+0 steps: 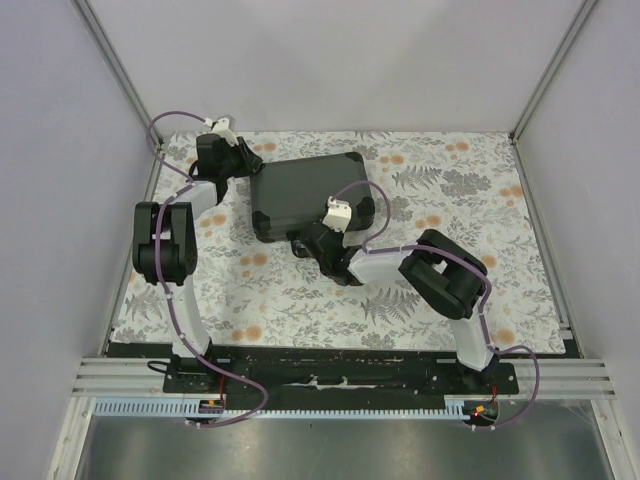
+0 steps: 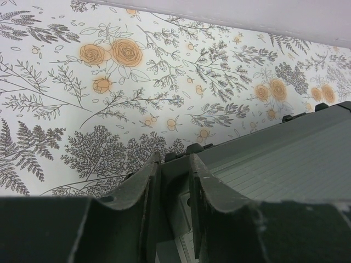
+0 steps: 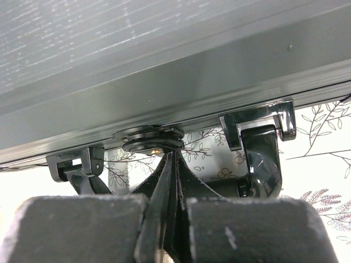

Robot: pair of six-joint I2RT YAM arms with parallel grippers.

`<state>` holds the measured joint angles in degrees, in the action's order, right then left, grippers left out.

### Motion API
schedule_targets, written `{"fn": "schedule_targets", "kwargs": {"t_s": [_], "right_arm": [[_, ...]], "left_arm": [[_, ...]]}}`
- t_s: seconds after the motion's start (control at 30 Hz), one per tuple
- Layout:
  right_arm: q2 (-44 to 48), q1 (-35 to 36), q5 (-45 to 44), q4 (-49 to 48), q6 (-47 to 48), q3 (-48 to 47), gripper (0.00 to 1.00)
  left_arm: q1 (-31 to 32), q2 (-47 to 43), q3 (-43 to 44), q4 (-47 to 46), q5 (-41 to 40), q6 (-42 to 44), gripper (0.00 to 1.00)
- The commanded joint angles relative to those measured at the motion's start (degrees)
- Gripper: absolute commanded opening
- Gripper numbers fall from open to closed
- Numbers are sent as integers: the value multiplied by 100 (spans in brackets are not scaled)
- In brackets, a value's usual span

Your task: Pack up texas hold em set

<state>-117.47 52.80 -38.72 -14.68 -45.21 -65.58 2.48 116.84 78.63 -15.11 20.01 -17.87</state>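
The texas hold em set shows only as its dark grey briefcase [image 1: 305,190], lying shut on the floral cloth; what is inside is hidden. My left gripper [image 1: 243,160] is at the case's back left corner. In the left wrist view its jaws [image 2: 174,159] stand narrowly apart, with the case's grey edge [image 2: 285,159] showing in the gap. My right gripper [image 1: 320,238] is at the case's front side. Its shut fingertips [image 3: 171,156] touch a round black fitting [image 3: 151,137] under the case's front rim [image 3: 164,71], between the two black handle mounts [image 3: 258,131].
The floral cloth [image 1: 300,300] covers the table out to its edges. White walls with metal posts [image 1: 540,80] enclose the back and sides. A purple cable [image 1: 180,120] loops from the left arm, and the arm bases sit on the rail [image 1: 340,375] at the near edge.
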Motion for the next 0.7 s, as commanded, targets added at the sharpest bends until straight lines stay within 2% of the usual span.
{"fn": "schedule_targets", "kwargs": {"t_s": [0.0, 0.07, 0.17, 0.23, 0.33, 0.5, 0.63, 0.67], "right_arm": [[-454, -314, 84, 237, -226, -7, 0], [-50, -314, 101, 447, -155, 19, 0], [539, -322, 198, 1009, 82, -164, 0], [864, -322, 224, 1439, 249, -340, 4], [1348, -349, 285, 2169, 416, -561, 14], [2323, -401, 330, 3319, 434, -579, 38], [3342, -577, 418, 4295, 417, -289, 52], [3614, -682, 461, 4550, 417, -236, 54]], "left_arm": [[482, -55, -323, 1827, 1489, -279, 31], [464, -117, -217, 1942, 1340, -278, 32], [411, -231, 28, 2056, 1085, -331, 40], [385, -293, 283, 2222, 874, -323, 46], [341, -389, 722, 2477, 558, -253, 50], [314, -784, 1303, 3066, -31, 2, 64], [306, -1504, 1121, 3261, -226, 73, 71], [306, -1741, 954, 3208, -165, 38, 76]]}}
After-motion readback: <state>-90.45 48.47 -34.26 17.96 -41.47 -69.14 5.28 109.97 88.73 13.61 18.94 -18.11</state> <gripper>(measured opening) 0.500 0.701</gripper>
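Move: The closed black case lies between the hands. The right hand's shut fingertips are at its front latch, roughly 1 cm ahead of the hand point; the handle is some 2 cm back and 2 cm down, the case's middle about 10 cm ahead and 2 cm left. The left fingers straddle the far-left corner, right at the hand point; from there the case's middle is about 15 cm right and 8 cm back. Up and away from the case go both hands: the right comes free of the latch, slips a few centimetres right, then climbs fast to about 14 cm up and 7 cm right, its shut fingers opening halfway. The left lets go of the far-left corner, fingers spreading wider, and backs off over the lid some 4 cm back and as much up, tipping about 10 degrees further down. ##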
